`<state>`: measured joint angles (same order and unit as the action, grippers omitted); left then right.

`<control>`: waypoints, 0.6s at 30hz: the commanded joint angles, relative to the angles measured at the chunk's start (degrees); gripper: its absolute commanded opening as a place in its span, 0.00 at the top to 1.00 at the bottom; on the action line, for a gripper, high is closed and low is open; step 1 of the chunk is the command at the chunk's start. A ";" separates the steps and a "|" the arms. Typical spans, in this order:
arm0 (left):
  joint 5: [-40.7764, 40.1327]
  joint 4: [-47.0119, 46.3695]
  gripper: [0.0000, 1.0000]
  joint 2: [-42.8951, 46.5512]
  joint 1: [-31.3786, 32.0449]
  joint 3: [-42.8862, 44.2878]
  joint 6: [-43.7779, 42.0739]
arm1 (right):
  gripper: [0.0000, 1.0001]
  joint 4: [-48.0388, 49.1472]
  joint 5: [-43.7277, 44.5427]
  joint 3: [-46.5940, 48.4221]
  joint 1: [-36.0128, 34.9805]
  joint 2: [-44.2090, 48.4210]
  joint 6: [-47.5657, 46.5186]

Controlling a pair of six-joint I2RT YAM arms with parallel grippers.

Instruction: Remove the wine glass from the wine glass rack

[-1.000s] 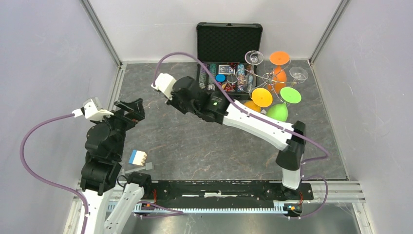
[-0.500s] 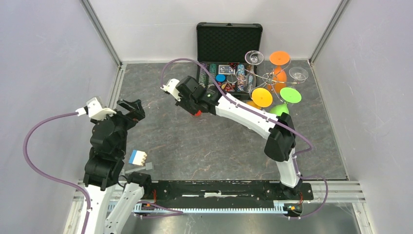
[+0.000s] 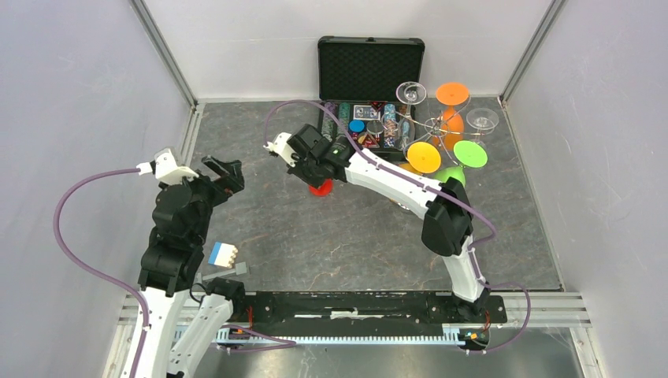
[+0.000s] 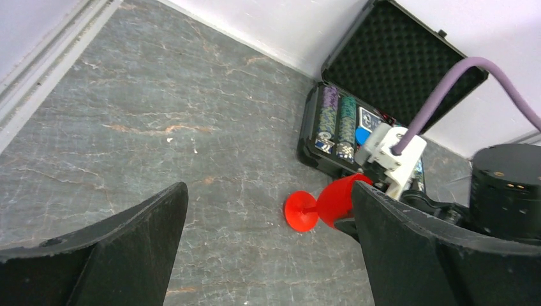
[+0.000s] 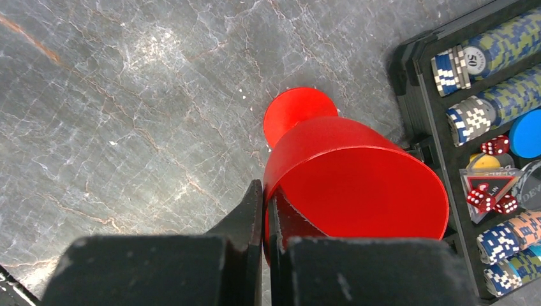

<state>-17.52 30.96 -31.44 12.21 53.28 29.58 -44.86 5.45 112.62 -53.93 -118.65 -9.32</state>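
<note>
A red wine glass [image 3: 321,187] hangs tilted over the table's middle, its round foot [image 4: 300,212] close to the stone surface; whether it touches I cannot tell. My right gripper [image 3: 315,175] is shut on the glass rim [image 5: 351,172], with one finger inside the bowl and one outside [image 5: 266,191]. The wine glass rack [image 3: 441,126], a silver wire stand, sits at the back right with orange, yellow, green and clear glasses still hanging on it. My left gripper [image 3: 228,172] stands open at the left, well apart from the red glass [image 4: 269,188].
An open black case [image 3: 370,71] with poker chips and dice [image 5: 485,115] lies at the back, just right of the held glass. A small blue and white block [image 3: 223,253] rests near the left arm's base. Walls enclose the table on three sides.
My right arm has stretched out and lowered, bringing the red glass down toward the table. The left arm has shifted slightly right, its gripper still open.
</note>
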 commanded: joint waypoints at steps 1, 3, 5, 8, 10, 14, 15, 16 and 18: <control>2.65 -1.18 0.00 -0.08 -0.08 1.92 1.96 | 1.00 0.94 1.17 1.78 0.39 -1.95 -0.63; 2.77 -1.03 0.00 0.02 -0.08 2.01 1.95 | 0.99 1.08 0.88 2.23 0.75 -2.52 -0.44; 3.00 -0.90 0.00 0.00 -0.08 2.17 1.99 | 0.95 1.39 0.82 2.42 1.06 -2.81 -0.28; 3.36 -0.85 0.00 -0.11 -0.08 2.51 2.00 | 0.82 1.77 1.35 3.36 1.46 -2.95 0.17; 3.68 -0.89 0.00 -0.38 -0.09 3.09 2.22 | 0.74 2.07 1.82 4.47 1.73 -2.80 0.36; 6.45 -1.24 0.00 -0.93 -0.08 5.48 2.79 | 0.43 4.17 1.86 5.46 1.90 -0.32 0.88; 7.22 -1.65 0.00 -0.97 -0.08 5.81 2.82 | 0.39 4.73 1.62 5.53 1.90 0.45 0.88; 7.83 -2.26 0.00 -0.84 -0.06 6.09 2.68 | 0.35 5.15 1.52 5.59 1.98 1.35 0.97; 8.64 -3.36 0.00 -0.41 -0.08 6.14 2.65 | 0.30 5.87 0.94 5.76 2.01 3.06 1.13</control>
<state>-11.97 31.05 -32.16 12.19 56.84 30.41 -42.48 6.66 115.28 -51.94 -120.79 -8.56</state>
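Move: The red wine glass stands foot-down beneath the right hand, its near rim wall already pinched; its middle is some 3 cm ahead, 1 cm right and 8 cm below. From that hand the poker chip case lies about 20 cm ahead, 14 cm right, 13 cm lower, and the wine glass rack some 26 cm right, level fore and aft and in height. From the left hand, the red glass is roughly 11 cm ahead, 18 cm right and 24 cm down. The right fingers open, letting go of the red glass's rim, easing 3 cm forward; the left hand rises slightly. ##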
